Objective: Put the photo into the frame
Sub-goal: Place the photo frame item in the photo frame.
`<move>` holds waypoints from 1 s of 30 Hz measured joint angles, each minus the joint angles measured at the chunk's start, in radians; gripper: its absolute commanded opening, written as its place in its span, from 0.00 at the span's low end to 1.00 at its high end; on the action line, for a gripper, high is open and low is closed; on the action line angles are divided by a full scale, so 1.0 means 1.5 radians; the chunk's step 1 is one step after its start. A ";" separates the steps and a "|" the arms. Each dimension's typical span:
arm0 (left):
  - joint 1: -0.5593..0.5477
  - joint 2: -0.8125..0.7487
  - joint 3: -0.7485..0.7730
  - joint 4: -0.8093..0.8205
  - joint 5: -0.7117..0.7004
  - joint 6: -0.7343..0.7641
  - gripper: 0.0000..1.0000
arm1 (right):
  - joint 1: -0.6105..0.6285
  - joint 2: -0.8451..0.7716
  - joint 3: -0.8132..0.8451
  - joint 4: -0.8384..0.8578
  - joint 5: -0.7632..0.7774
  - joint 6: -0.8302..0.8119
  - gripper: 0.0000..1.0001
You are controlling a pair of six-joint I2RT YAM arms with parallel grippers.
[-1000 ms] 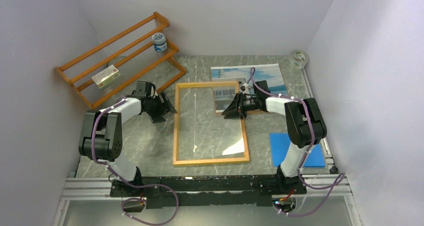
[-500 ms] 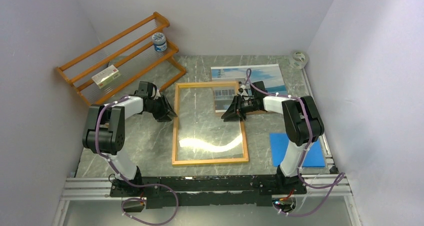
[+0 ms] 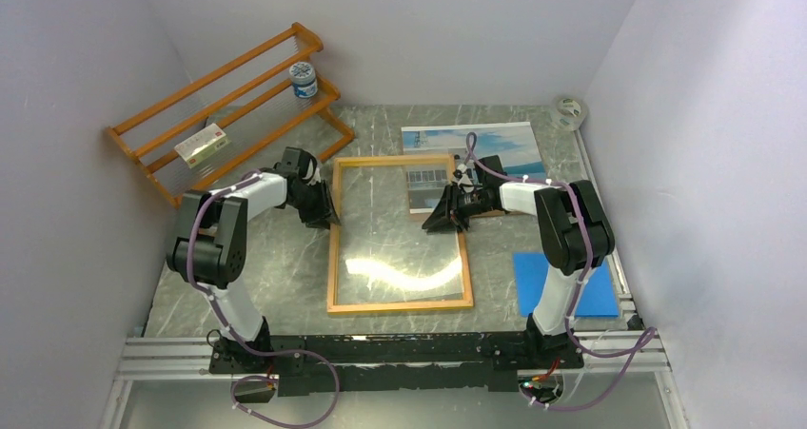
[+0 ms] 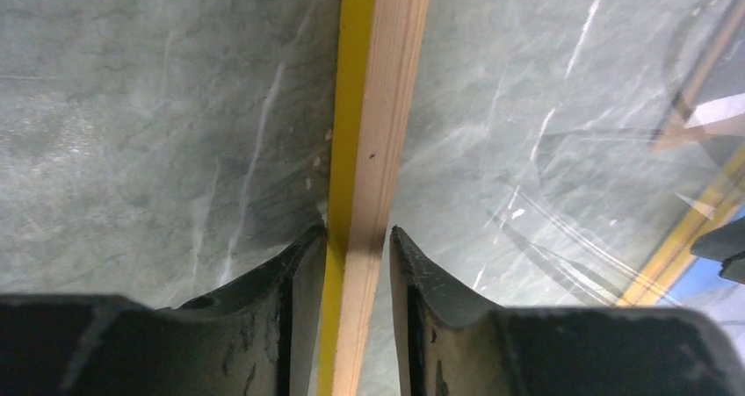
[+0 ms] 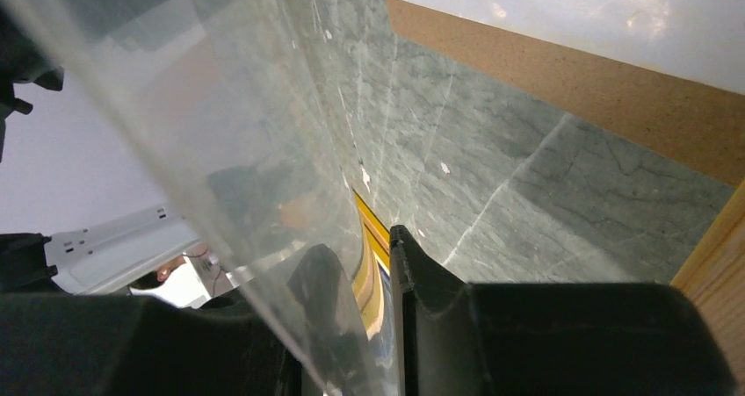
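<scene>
The frame [image 3: 400, 305] lies wood side up in the middle of the table, its clear pane [image 3: 395, 229] reflecting light. My left gripper [image 3: 322, 210] straddles its left rail [image 4: 378, 106] and is shut on it, with the yellow face against one finger [image 4: 303, 264]. My right gripper [image 3: 445, 218] is part open at the clear pane, inside the right rail; the pane sits between its jaws [image 5: 360, 242] and slants up over the left finger. The photo [image 3: 495, 142] lies picture up behind the frame, its near left part under the frame's far right corner.
An orange slatted rack [image 3: 228, 96] stands at the back left with a small jar [image 3: 303, 79] and a card box [image 3: 202, 146] on it. A tape roll [image 3: 569, 112] sits at the back right. A blue sheet [image 3: 571, 286] lies near right. A brown board [image 5: 615, 106] lies under the photo.
My left gripper has moved right from the bare table to the frame's left rail and closed round it. The right gripper has stayed at the clear pane, inside the right rail.
</scene>
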 measured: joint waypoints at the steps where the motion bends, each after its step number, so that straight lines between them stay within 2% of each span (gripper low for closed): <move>1: -0.002 0.002 0.004 -0.006 -0.006 0.003 0.37 | 0.000 0.001 0.000 -0.002 0.001 -0.001 0.31; 8: -0.034 0.021 0.048 -0.060 -0.077 0.016 0.35 | 0.002 0.001 0.004 -0.018 0.006 -0.012 0.34; 12: -0.044 0.024 0.056 -0.071 -0.100 0.018 0.36 | 0.004 0.001 0.006 -0.031 0.022 -0.021 0.46; 15: -0.044 0.024 0.056 -0.073 -0.103 0.019 0.36 | 0.004 0.001 0.014 -0.051 0.040 -0.031 0.58; 18: -0.044 0.025 0.057 -0.073 -0.103 0.019 0.37 | 0.004 -0.003 0.021 -0.073 0.065 -0.045 0.64; 23: -0.044 0.028 0.061 -0.077 -0.102 0.019 0.41 | -0.003 -0.038 0.022 -0.117 0.114 -0.064 0.65; 30: -0.044 0.028 0.061 -0.074 -0.083 0.025 0.46 | -0.033 -0.104 0.020 -0.167 0.183 -0.081 0.62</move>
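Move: My right hand is above the open photo frame with the clear sheet's right edge at its fingers. The sheet's middle and the frame's middle are both about 9 cm to its left and 2 cm back, the frame some 5 cm lower. The frame's right bar is roughly 6 cm to its right; the photo on its board lies about 13 cm ahead and 9 cm right. My left hand straddles the frame's left bar, the frame's middle about 15 cm to its right. With my right hand I first ease down about 1 cm with the clear sheet, then spread my fingers to roughly twice their gap and draw off to the right about 5 cm, towards the frame's right bar, rising slightly at the end while the fingers tip some 15 degrees more downward, freeing the sheet. My left hand stays astride the left bar, only rolling its fingers straighter down. ##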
